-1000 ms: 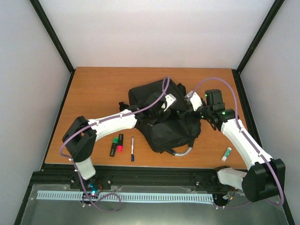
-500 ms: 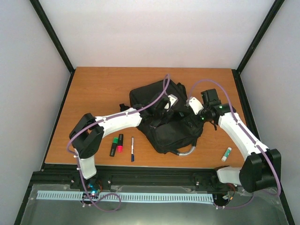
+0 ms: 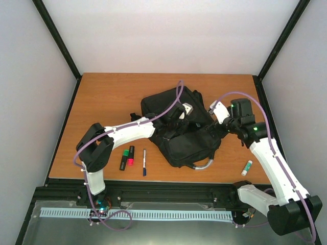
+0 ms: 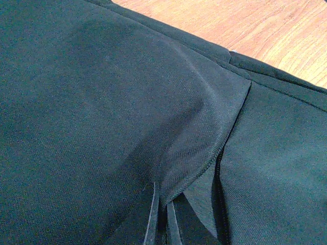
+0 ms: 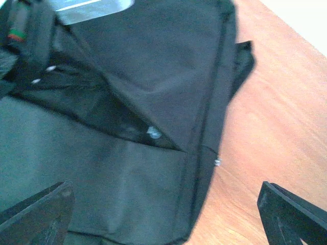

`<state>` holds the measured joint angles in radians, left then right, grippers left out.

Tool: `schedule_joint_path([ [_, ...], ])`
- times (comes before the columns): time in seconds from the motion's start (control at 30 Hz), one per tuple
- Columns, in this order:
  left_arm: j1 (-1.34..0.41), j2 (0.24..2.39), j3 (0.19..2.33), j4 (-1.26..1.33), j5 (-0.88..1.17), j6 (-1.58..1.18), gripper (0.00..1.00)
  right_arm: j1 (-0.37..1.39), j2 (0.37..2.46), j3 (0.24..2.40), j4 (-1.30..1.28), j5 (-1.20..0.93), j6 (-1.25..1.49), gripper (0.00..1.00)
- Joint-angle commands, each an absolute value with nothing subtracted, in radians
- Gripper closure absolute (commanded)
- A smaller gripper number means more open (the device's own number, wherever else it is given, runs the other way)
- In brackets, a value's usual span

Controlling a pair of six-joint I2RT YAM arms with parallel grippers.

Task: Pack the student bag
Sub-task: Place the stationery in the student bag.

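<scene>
The student bag (image 3: 185, 145), a large black fabric backpack, lies in the middle of the wooden table. My left gripper (image 3: 180, 117) is over its centre, shut on a fold of the bag's flap (image 4: 153, 117), which is pinched between the two thin fingertips (image 4: 152, 219) and lifted. Beneath the flap a dark pocket opening (image 5: 127, 130) gapes. My right gripper (image 3: 214, 126) hovers at the bag's right edge, open. In the right wrist view its fingers (image 5: 38, 217) stand wide apart, over the bag (image 5: 122, 178) and the bare table (image 5: 276, 127), with nothing between them.
Green and red highlighters (image 3: 127, 157) and a dark pen (image 3: 144, 162) lie on the table left of the bag, near the front edge. A small glue stick (image 3: 247, 167) lies at the front right. A whitish ribbed piece (image 3: 200, 165) pokes out under the bag's near edge.
My right arm has swung to the right and its gripper has drawn back from over the bag toward its right edge. The left gripper keeps its pinch on the flap, shifted slightly.
</scene>
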<state>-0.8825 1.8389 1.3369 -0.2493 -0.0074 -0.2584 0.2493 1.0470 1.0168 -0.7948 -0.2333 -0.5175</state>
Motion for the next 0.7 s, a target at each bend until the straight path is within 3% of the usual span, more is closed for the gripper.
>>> schedule_joint_path([
  [0.0,-0.884,1.818,1.409,-0.34,0.038,-0.318,0.98,0.25,0.964,1.009,-0.666,-0.008,-0.375,0.0],
  [0.13,-0.885,1.75,1.379,-0.353,0.026,-0.315,0.98,0.245,0.983,0.943,-0.559,0.236,-0.347,0.0],
  [0.37,-0.885,1.738,1.388,-0.366,0.037,-0.313,0.97,0.04,1.196,1.012,-0.778,0.026,-0.393,0.0],
  [0.53,-0.885,1.759,1.392,-0.373,0.078,-0.345,0.96,-0.042,1.18,0.978,-0.938,0.023,-0.541,0.01],
  [0.67,-0.885,1.761,1.392,-0.377,0.077,-0.349,0.96,-0.134,1.133,0.911,-0.981,0.08,-0.608,0.07],
])
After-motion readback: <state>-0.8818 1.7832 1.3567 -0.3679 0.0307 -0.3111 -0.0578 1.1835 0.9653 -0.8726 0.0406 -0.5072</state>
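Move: The glue stick I go for next lies about 18 cm to the right of my right hand, 10 cm back and 20 cm below. The bag's middle is some 16 cm left and 6 cm ahead of that hand, and the bag handle about 7 cm left and 9 cm back. From my left hand, already shut on the bag's opening edge, the bag's middle is 8 cm right and 5 cm ahead, and the glue stick some 44 cm right and 17 cm back. I swing my right hand off the bag, about 14 cm to the right towards the glue stick. It arcs slightly up and forward first, then sinks and draws back to end some 7 cm lower, turning nearly 30 degrees clockwise with its fingers still wide open and empty. My left hand keeps its pinch on the bag's edge, easing a little back and up. ##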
